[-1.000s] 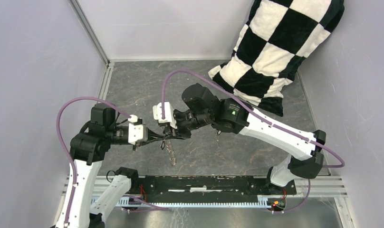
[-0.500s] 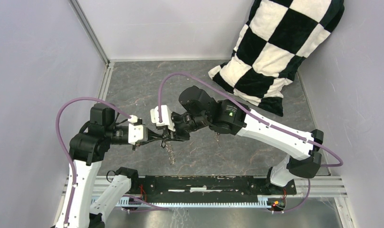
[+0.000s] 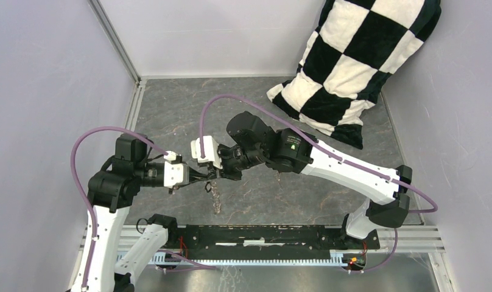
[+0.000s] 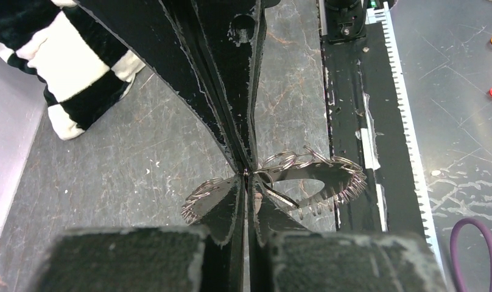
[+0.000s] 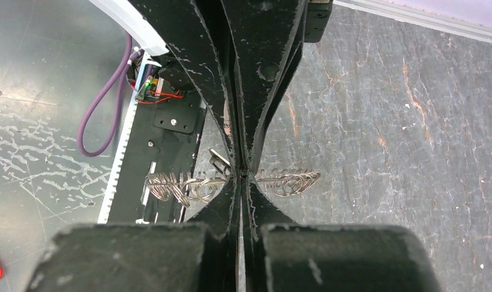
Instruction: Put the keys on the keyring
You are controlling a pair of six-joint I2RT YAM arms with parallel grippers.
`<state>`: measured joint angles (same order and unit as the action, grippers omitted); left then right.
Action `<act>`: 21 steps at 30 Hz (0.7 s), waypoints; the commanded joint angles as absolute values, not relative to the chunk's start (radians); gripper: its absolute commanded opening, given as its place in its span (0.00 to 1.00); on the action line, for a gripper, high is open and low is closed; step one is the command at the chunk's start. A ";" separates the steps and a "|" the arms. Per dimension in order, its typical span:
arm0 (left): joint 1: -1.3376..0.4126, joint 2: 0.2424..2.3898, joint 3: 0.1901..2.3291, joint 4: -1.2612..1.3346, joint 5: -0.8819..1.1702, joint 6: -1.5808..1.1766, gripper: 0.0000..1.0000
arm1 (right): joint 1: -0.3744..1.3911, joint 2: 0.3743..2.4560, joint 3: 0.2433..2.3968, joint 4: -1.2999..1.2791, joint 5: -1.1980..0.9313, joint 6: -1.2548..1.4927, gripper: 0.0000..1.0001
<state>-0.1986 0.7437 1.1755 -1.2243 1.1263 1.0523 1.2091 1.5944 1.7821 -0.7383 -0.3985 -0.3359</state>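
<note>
The keyring (image 3: 215, 196) hangs on edge in mid-air over the grey table, a metal ring strung with many small loops. My left gripper (image 3: 202, 177) reaches in from the left and is shut on its upper rim. From the right, my right gripper (image 3: 214, 176) is shut on that rim too, tip to tip with the left. In the left wrist view the keyring (image 4: 329, 173) spreads to both sides of the shut left gripper (image 4: 248, 174). The right wrist view shows the keyring (image 5: 289, 180) running through the shut right gripper (image 5: 240, 173). One small key (image 5: 218, 160) dangles beside the tips.
A black-and-white checkered pillow (image 3: 359, 67) leans in the far right corner. A black rail (image 3: 274, 234) with a toothed strip runs along the near edge between the arm bases. Grey walls close in the left, back and right sides. Purple cables loop over both arms.
The right gripper has slid a little to the left and closed its jaws on the keyring rim. The hanging ring shifted slightly left with it. The left gripper kept its grip.
</note>
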 commanded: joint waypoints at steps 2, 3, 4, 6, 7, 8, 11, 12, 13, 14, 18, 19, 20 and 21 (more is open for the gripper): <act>-0.201 0.737 1.226 -1.228 1.160 1.107 0.02 | 1.212 1.611 1.815 -0.741 -0.367 -0.337 0.00; -0.201 0.736 1.229 -1.227 1.160 1.104 0.02 | 1.212 1.614 1.817 -0.745 -0.365 -0.339 0.00; -0.201 0.737 1.232 -1.227 1.160 1.102 0.02 | 1.213 1.613 1.815 -0.743 -0.356 -0.338 0.00; -0.201 0.735 1.235 -1.226 1.156 1.096 0.09 | 1.212 1.591 1.789 -0.706 -0.343 -0.331 0.00; -0.201 0.735 1.236 -1.223 1.154 1.084 0.15 | 1.211 1.565 1.758 -0.666 -0.337 -0.322 0.00; -0.201 0.735 1.238 -1.215 1.150 1.064 0.19 | 1.210 1.537 1.721 -0.609 -0.341 -0.313 0.00; -0.201 0.731 1.240 -1.175 1.146 0.984 0.27 | 1.201 1.419 1.548 -0.409 -0.369 -0.263 0.00; -0.201 0.729 1.242 -1.164 1.147 0.963 0.28 | 1.196 1.383 1.502 -0.329 -0.384 -0.243 0.00; -0.201 0.729 1.242 -1.150 1.148 0.942 0.28 | 1.191 1.355 1.451 -0.273 -0.395 -0.223 0.00; -0.201 0.726 1.243 -1.134 1.152 0.917 0.29 | 1.186 1.331 1.408 -0.215 -0.410 -0.203 0.00; -0.201 0.723 1.243 -1.068 1.180 0.812 0.28 | 1.173 1.274 1.305 -0.062 -0.462 -0.143 0.00; -0.201 0.721 1.241 -1.045 1.194 0.781 0.28 | 1.172 1.266 1.281 -0.033 -0.468 -0.126 0.00; -0.201 0.720 1.236 -1.029 1.214 0.750 0.27 | 1.170 1.257 1.260 0.008 -0.477 -0.111 0.00; -0.201 0.720 1.228 -1.014 1.237 0.710 0.27 | 1.167 1.251 1.232 0.055 -0.484 -0.088 0.00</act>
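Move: My two hands meet fingertip to fingertip on the keyring's upper rim, so its middle lies only about 3 cm back and 5 cm below either one. Close under the right fingertips, some 2 cm back and 4 cm down, hangs the key with the black fob. From the right hand, the second key lies on the table about 20 cm to the right, 9 cm ahead and roughly 30 cm below. I hand the keyring over: my left fingers part and let go of the rim, then that hand rises about 2.5 cm. My right fingers stay shut on it and draw it some 2.5 cm to the right, away from the left hand, dipping a little and coming back up as they tip upward about 15 degrees. ##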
